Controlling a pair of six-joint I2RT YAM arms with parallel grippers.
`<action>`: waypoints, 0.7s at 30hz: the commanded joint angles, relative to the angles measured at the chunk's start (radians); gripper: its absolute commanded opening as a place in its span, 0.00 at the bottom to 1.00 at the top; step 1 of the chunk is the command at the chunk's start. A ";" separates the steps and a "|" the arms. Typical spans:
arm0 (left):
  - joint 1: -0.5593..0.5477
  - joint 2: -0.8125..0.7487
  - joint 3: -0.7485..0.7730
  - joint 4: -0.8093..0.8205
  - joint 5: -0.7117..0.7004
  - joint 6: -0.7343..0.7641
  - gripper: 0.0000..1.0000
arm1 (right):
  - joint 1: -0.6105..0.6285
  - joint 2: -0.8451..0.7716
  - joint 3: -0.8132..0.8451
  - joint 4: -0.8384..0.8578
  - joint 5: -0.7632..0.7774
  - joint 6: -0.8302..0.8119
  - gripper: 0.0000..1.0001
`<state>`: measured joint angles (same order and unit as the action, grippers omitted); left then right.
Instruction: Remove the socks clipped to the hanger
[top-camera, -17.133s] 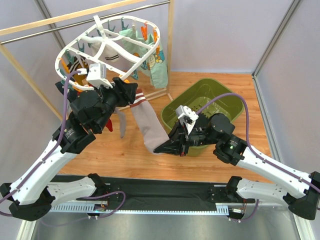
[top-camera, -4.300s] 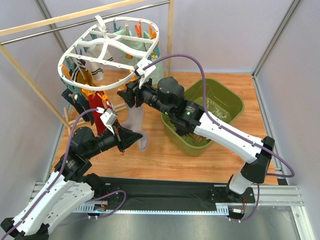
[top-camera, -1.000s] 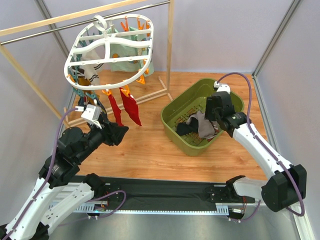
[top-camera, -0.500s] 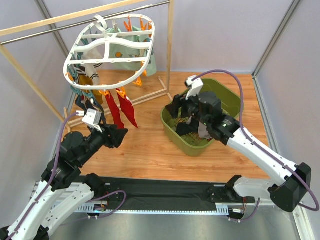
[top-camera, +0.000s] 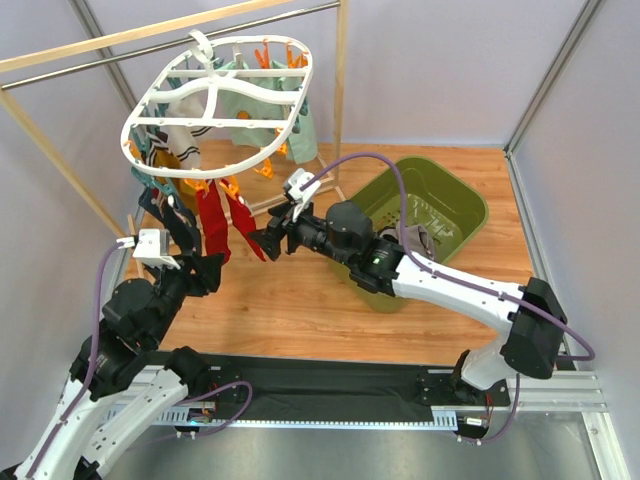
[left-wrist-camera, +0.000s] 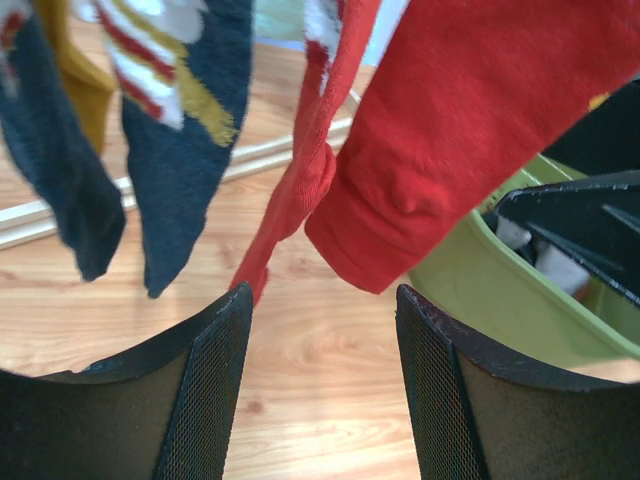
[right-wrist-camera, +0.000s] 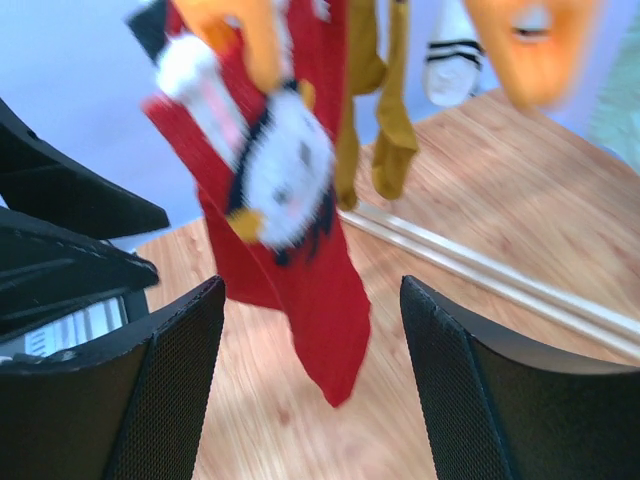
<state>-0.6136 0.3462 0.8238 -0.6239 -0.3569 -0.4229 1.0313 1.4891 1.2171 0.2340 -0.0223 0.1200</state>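
Note:
The white oval hanger (top-camera: 296, 110) hangs from the rail at upper left with socks clipped under it. Two red socks (top-camera: 212, 222) dangle from its near edge, beside a dark sock (top-camera: 172, 216); mint green ones (top-camera: 301, 132) hang at the far side. My right gripper (top-camera: 268, 240) is open just right of the red socks, and a printed red sock (right-wrist-camera: 300, 250) hangs in front of its jaws, untouched. My left gripper (top-camera: 205, 270) is open below the red socks (left-wrist-camera: 450, 170), with nothing between its fingers (left-wrist-camera: 215, 380).
An olive green bin (top-camera: 455, 205) on the wooden floor at right holds loose socks (top-camera: 418, 240). The wood and metal rail frame (top-camera: 100, 40) stands behind the hanger. Mustard socks (right-wrist-camera: 385, 120) and an orange clip (right-wrist-camera: 530, 40) hang further back. Grey walls close in both sides.
My right arm swung from the bin leftward to the red socks, jaws now closing and empty. My left gripper drew back and left. The hanger swung a little.

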 joint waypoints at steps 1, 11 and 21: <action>0.005 -0.016 0.026 -0.019 -0.083 -0.014 0.66 | 0.027 0.066 0.104 0.082 -0.021 -0.033 0.72; 0.003 -0.027 0.018 0.018 -0.016 0.027 0.67 | 0.039 0.165 0.211 0.048 -0.008 -0.003 0.00; 0.003 -0.018 -0.006 0.122 0.234 0.093 0.70 | 0.038 -0.018 0.084 0.024 -0.091 0.044 0.00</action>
<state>-0.6136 0.3267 0.8227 -0.5831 -0.2447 -0.3805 1.0683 1.5688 1.3182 0.2386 -0.0883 0.1425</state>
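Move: The nearer red sock hangs from its orange clip about 5 cm to the right hand's left and 1 cm ahead, its middle some 1 cm lower. From that hand, the second red sock is about 11 cm left and 2 cm ahead, the navy socks roughly 18 cm left and 2 cm ahead; the green basket lies some 29 cm right, 8 cm ahead and 24 cm lower. From the left hand, the nearer red sock is about 8 cm ahead, 6 cm right and 4 cm higher. The right hand slides about 5 cm left, with its open fingers straddling the nearer red sock, and shuts fully to pinch it near the middle, below the penguin patch, then starts drawing it back towards the base and to the right by some 2 cm each way. The empty left hand eases about 1 cm left, then swings back some 3 cm to the right, turning about 10 degrees clockwise below the socks with its fingers staying open. ##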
